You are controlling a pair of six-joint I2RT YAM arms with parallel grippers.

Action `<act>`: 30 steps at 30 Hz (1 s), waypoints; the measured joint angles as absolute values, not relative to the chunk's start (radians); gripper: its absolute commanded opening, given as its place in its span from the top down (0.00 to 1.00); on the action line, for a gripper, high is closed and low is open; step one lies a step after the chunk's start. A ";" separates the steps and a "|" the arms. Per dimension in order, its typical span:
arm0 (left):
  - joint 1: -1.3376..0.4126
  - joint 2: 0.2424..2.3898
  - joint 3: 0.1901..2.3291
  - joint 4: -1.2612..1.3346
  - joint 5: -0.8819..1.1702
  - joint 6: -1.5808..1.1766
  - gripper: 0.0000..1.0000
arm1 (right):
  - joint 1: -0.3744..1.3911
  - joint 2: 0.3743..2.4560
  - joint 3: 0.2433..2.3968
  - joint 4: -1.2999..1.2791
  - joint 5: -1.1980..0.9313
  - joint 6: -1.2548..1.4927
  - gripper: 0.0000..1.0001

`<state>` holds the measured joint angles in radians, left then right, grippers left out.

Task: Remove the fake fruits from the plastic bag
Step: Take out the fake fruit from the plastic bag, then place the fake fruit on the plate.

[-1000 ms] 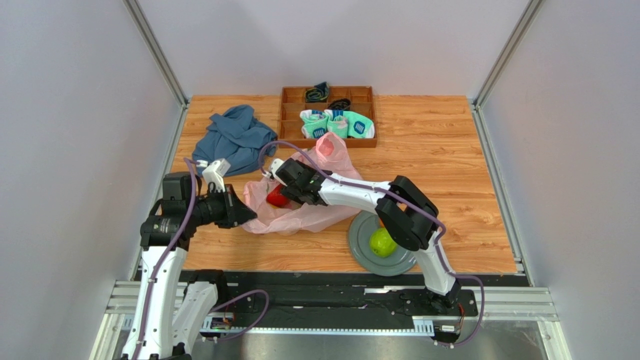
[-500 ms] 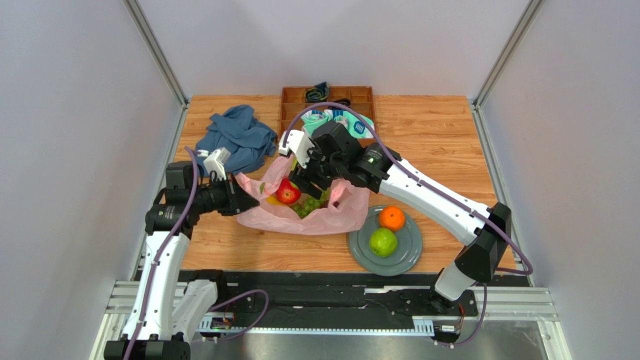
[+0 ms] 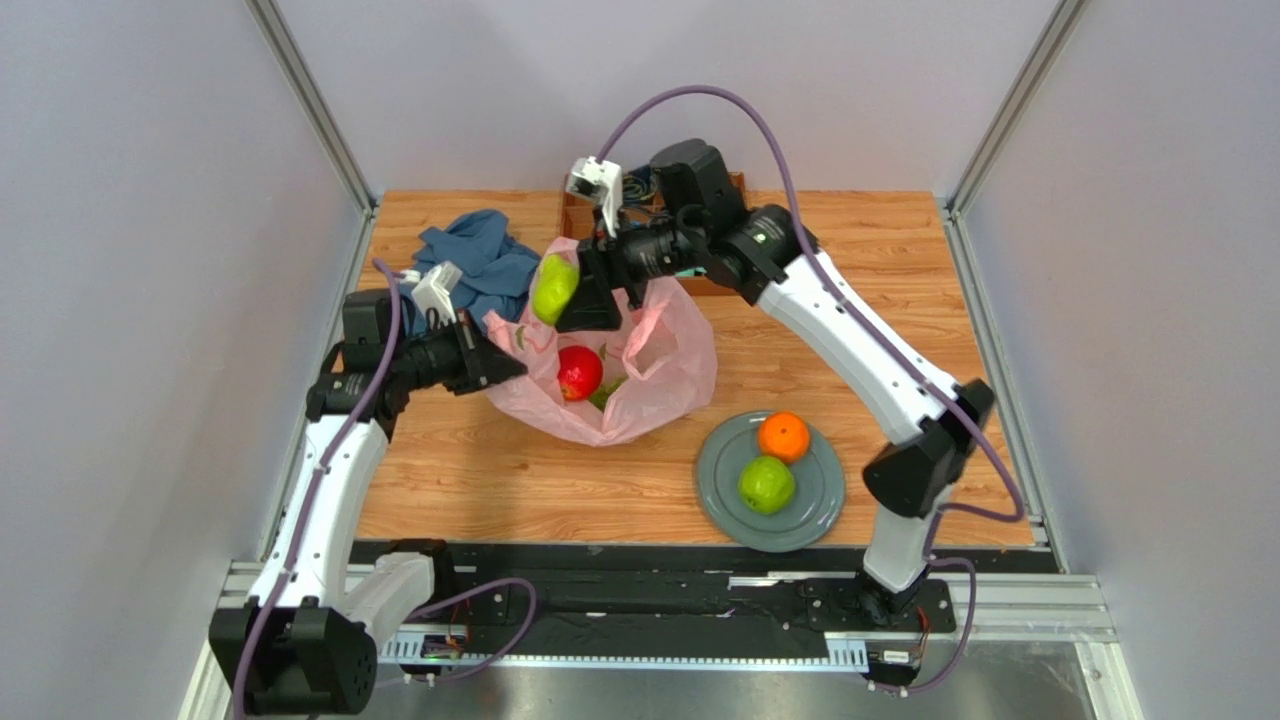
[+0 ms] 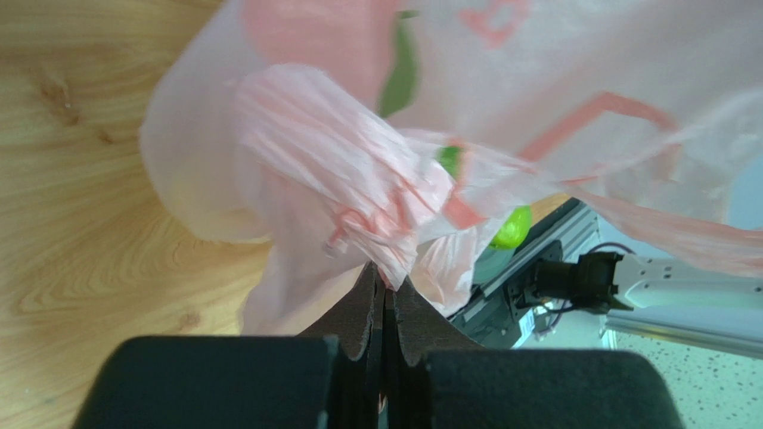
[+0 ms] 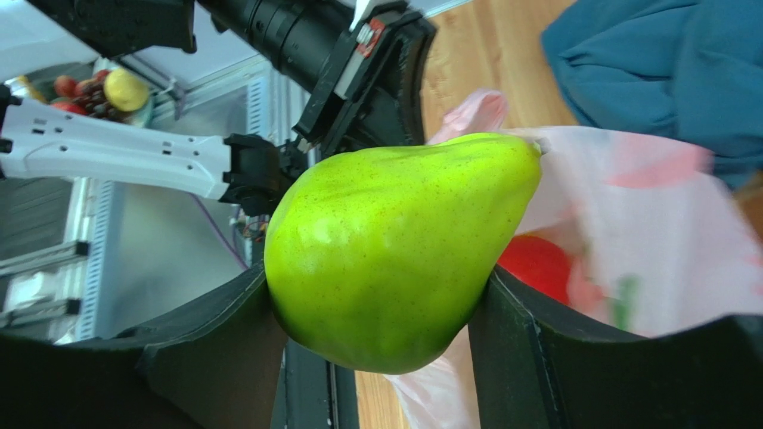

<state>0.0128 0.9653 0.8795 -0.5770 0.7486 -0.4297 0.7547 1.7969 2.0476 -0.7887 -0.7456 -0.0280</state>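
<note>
The pink plastic bag [image 3: 649, 348] lies open mid-table. My left gripper [image 3: 504, 365] is shut on a bunched piece of its left rim, and the film [image 4: 340, 170] is pinched at the fingertips of that gripper [image 4: 385, 281]. My right gripper [image 3: 568, 294] hangs above the bag's far side, shut on a green pear [image 3: 555, 288]. The pear [image 5: 394, 241] fills the space between its fingers. A red apple [image 3: 579, 369] and something green [image 3: 606, 396] remain inside the bag. An orange [image 3: 783, 437] and a green apple [image 3: 766, 485] rest on the grey plate [image 3: 718, 488].
A crumpled blue cloth [image 3: 473, 258] lies at the back left, just beyond the bag. The grey plate stands near the front edge, right of the bag. Grey walls and metal posts close in the table on both sides.
My right gripper has come up out of the bag with the green pear and swung toward the back. My left gripper has kept its pinch and pulled the bag's rim toward the back.
</note>
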 measured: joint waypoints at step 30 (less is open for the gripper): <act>0.014 1.125 1.148 -0.364 0.580 -0.492 1.00 | 0.380 1.072 1.265 -1.174 -0.350 -0.628 0.94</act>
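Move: The right hand already holds the green pear above the bag. From there the plate lies about 28 cm to the right, 7 cm back and 34 cm down; on it sit the orange, 30 cm right and 3 back, and the green apple, 28 right and 8 back. The left hand grips the bag's rim: the bag's belly is some 13 cm to its right, 8 ahead and 17 below, the red apple 8 right and 8 ahead. Keep the pear pinched in the right gripper: dip about 6 cm, come back up, then swing quickly right towards the plate, some 28 cm in all, sinking at the end and tipping the fingers further down by about 35 degrees. Meanwhile raise the left gripper and push it forward, keeping its pinch on the bag's rim, then settle a little lower, fingers tilted up. ##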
